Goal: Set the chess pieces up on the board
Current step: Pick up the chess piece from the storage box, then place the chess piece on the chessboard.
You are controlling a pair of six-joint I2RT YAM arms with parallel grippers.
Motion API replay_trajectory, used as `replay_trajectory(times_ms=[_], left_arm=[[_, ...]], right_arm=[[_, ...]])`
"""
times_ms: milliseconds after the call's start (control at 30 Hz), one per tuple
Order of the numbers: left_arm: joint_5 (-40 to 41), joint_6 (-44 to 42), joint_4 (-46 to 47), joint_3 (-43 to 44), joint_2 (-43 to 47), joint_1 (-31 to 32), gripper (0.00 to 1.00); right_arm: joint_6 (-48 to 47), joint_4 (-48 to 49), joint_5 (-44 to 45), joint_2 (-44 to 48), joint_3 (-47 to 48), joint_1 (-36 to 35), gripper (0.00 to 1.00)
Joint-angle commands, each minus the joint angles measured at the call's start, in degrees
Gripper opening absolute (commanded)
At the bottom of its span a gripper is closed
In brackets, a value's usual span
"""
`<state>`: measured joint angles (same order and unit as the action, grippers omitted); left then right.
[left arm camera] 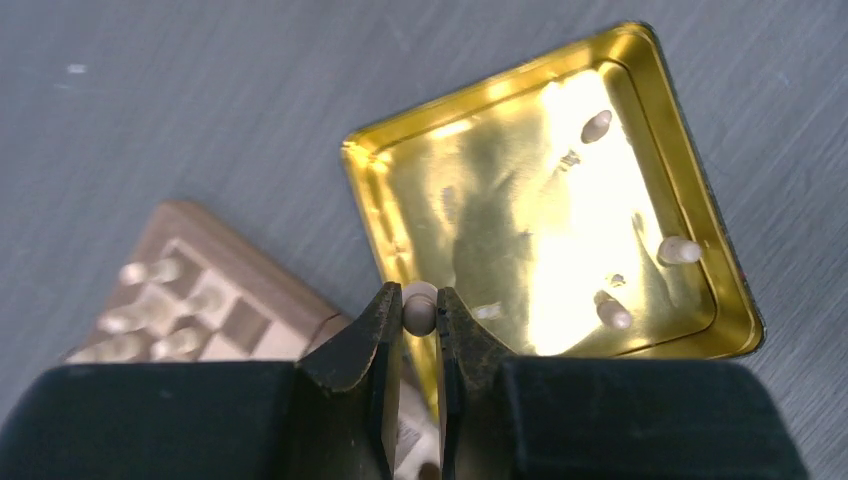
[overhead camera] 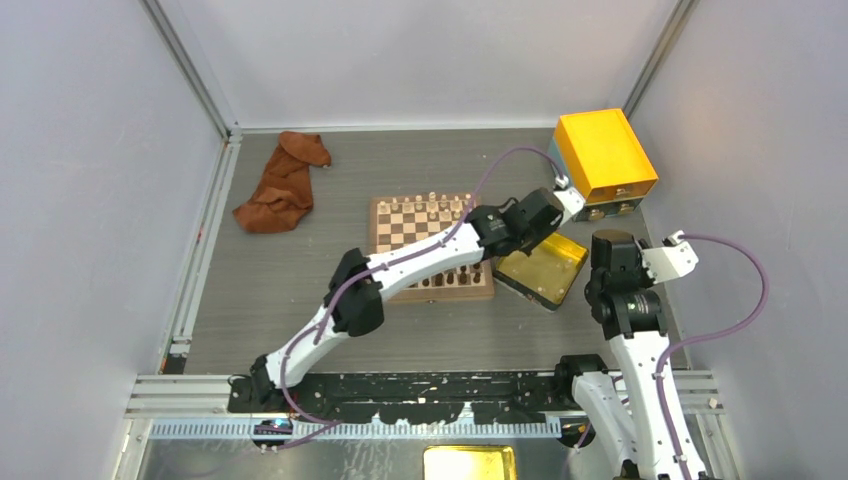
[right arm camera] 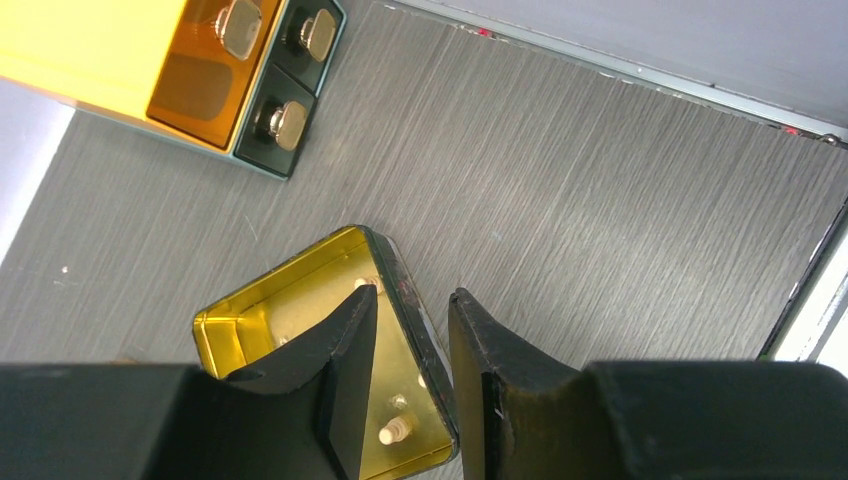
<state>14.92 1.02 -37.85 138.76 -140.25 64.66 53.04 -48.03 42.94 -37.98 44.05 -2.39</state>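
My left gripper [left arm camera: 419,304] is shut on a small pale cream chess piece [left arm camera: 419,312], its round head nipped between the fingertips above the near corner of the golden tray [left arm camera: 470,210]. Three more cream pieces [left arm camera: 679,250] lie on their sides in that tray. A corner of the board [left arm camera: 170,225] shows at the lower left with cream pieces on it. In the top view the board [overhead camera: 374,235] lies mid-table and the left arm reaches across it to the tray [overhead camera: 560,262]. My right gripper [right arm camera: 412,295] stands open over the tray's right rim [right arm camera: 395,280], holding nothing.
An orange-yellow box [overhead camera: 605,155] with small knobbed drawers [right arm camera: 290,120] stands at the back right, just behind the tray. A brown cloth [overhead camera: 283,183] lies crumpled at the back left. Dark chessmen [overhead camera: 455,280] line the board's near edge. Grey walls enclose the table.
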Motion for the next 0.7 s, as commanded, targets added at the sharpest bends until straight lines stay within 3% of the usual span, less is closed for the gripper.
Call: replay_trajectory(times_ms=[0, 367, 667], left_arm=[[6.8, 1.4, -0.9, -2.8, 10.9, -2.8, 0.00], [12.0, 13.9, -8.4, -15.1, 24.9, -15.5, 0.00], [11.1, 24.3, -20.1, -9.9, 24.1, -21.2, 0.00]], right_arm=[[0.2, 1.9, 2.5, 0.8, 0.5, 0.1, 0.38], [-0.5, 0.9, -1.7, -5.4, 3.2, 0.1, 0.37], [-2.3, -4.5, -2.0, -9.2, 9.0, -0.5, 0.36]])
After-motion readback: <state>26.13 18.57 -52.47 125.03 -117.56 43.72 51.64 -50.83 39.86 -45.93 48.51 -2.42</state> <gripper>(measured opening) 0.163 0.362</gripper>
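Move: My left hand already holds a white pawn, about 12 cm above the storage box, whose middle lies some 2 cm back and 4 cm right. The empty square for the pawn is about 8 cm ahead, 22 cm left and 11 cm below. The four standing white pawns centre 8 cm ahead and 16 cm left, the white back row 10 cm ahead and 21 cm left. From my right hand the square is roughly 19 cm ahead, 44 cm left and 15 cm below. I keep the white pawn pinched and swing my left hand about 24 cm left and 11 cm forward, away from the storage box to high over the board's far rows. I climb some 10 cm early on, then travel nearly level and slow down, turning the hand about 40 degrees counter-clockwise with the fingers still slanting down. ##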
